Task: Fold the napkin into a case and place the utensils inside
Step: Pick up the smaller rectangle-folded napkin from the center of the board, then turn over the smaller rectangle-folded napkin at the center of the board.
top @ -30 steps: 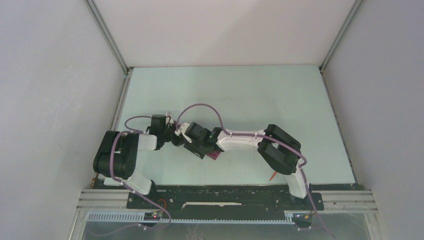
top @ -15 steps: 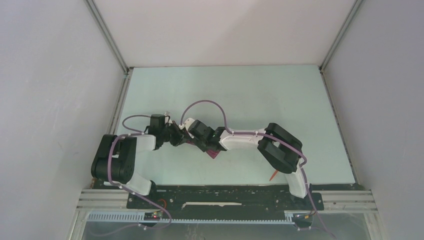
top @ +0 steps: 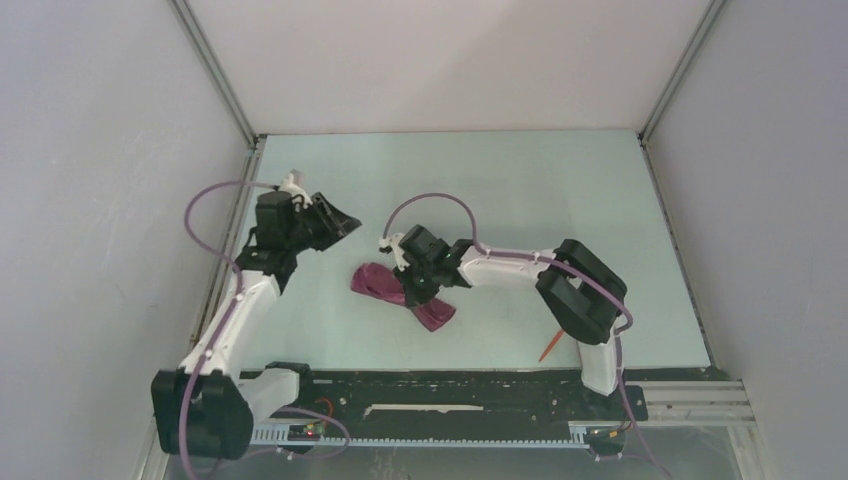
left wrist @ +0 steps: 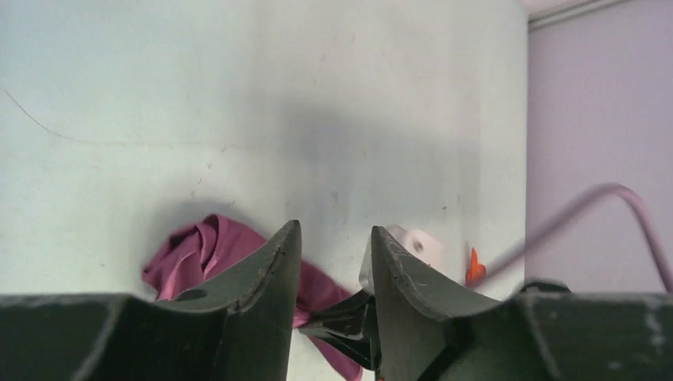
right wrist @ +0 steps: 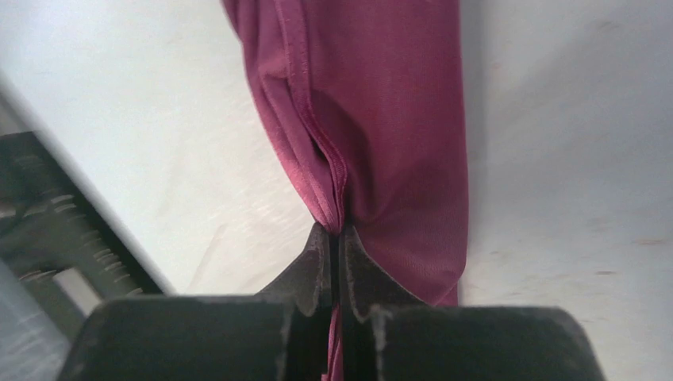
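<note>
The plum-purple napkin (top: 380,283) lies bunched into a crumpled strip on the pale table, left of centre. My right gripper (top: 412,288) is shut on a fold of it; in the right wrist view the cloth (right wrist: 381,103) runs away from the pinched tips of that gripper (right wrist: 336,232). My left gripper (top: 338,222) hangs open above and left of the napkin, holding nothing. In the left wrist view that gripper (left wrist: 335,228) frames the napkin (left wrist: 198,248) below. One orange-red utensil (top: 548,348) pokes out by the right arm's base, also seen as a utensil tip (left wrist: 474,266). No folded case shows.
Grey enclosure walls (top: 120,200) close in the table on the left, right and back. A black mounting rail (top: 450,385) runs along the near edge. The right arm's purple cable (top: 440,205) loops out beside its wrist.
My left gripper opened, let go of the napkin and swung up and back to the left. My right gripper closed on the napkin, which now lies uncovered.
</note>
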Tool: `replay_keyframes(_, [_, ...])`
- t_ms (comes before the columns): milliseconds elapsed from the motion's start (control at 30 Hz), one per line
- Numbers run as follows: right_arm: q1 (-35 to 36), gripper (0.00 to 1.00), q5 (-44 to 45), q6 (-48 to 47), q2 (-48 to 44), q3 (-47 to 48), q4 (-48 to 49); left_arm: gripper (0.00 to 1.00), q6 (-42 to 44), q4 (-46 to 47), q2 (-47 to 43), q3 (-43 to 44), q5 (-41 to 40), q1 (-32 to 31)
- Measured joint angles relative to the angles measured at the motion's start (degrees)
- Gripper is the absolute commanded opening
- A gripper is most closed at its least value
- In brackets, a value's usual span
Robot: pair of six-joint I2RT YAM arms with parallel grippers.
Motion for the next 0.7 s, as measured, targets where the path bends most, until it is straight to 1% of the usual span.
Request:
replay_keyframes(67, [-2.67,0.00,-8.83,3.08,-0.81,-0.76,-0.57,0.45,2.14,-3.43,-3.91,2.93,-2.47,1.16])
replay_keyframes(133, [-5.31,0.00,-18.43,7.06,-1.42,-2.56,0.83,0.45,3.23,-5.35,-6.49,3.85,-3.43,1.84])
replay_keyframes(233, [-9.42,0.00,-31.78,15.37,-1.99,-8.13,7.21,0.45,4.59,-8.48,-8.20,4.33,-4.24,2.08])
replay_keyframes(333, [-12.50,0.00,-40.46,24.11,-1.99,-15.06,16.61,0.45,5.42,-11.23,-8.39,4.33,-4.31,2.08])
replay_keyframes(400, [-14.38,0.00,-44.65,30.16,-1.97,-19.15,23.19,0.45,5.57,-12.48,-8.39,4.31,-3.91,2.08])
replay_keyframes(433, [-15.50,0.00,-46.80,34.05,-1.88,-21.35,27.78,0.44,5.64,-12.87,-8.41,4.31,-3.74,2.08])
replay_keyframes(467, [-16.48,0.00,-49.46,39.32,-1.40,-23.96,34.80,0.45,5.84,-13.14,-8.41,4.31,-3.52,2.08])
replay_keyframes(500, [-17.22,0.00,-50.12,40.65,-1.18,-24.46,36.35,0.44,5.95,-13.33,-8.41,4.31,-3.26,2.08])
replay_keyframes(567, [-19.37,0.00,-53.18,47.80,0.85,-26.67,46.38,0.44,5.97,-13.46,-8.41,4.31,-2.45,2.08])
replay_keyframes(600, [-20.76,0.03,-54.53,51.19,2.40,-27.47,51.41,0.45,5.97,-13.51,-8.41,4.31,-2.03,2.08])
replay_keyframes(700, [-24.00,0.11,-56.76,57.64,6.51,-28.81,61.22,0.45,5.97,-13.49,-8.11,4.31,-0.37,2.08])
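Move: The napkin is already pinched in the right hand's fingers, its middle practically at the fingertips, the board some 3 cm beneath; the strip runs from ahead-left to back-right. The orange utensils lie about 32 cm to this hand's right, 5 cm nearer the robot and about 2 cm lower. From the empty left hand the napkin is about 11 cm to the right, 8 cm back and 15 cm below. Still pinching the napkin's long edge, the right hand carries it about 5 cm right, swinging back 5 cm and then forward again most of the way while rising some 3 cm. Its wrist rolls over some 70 degrees, bringing the steeply down-pointing fingers almost level, towards the left. The left hand, part open and empty, lifts and draws back about 3 cm each. ##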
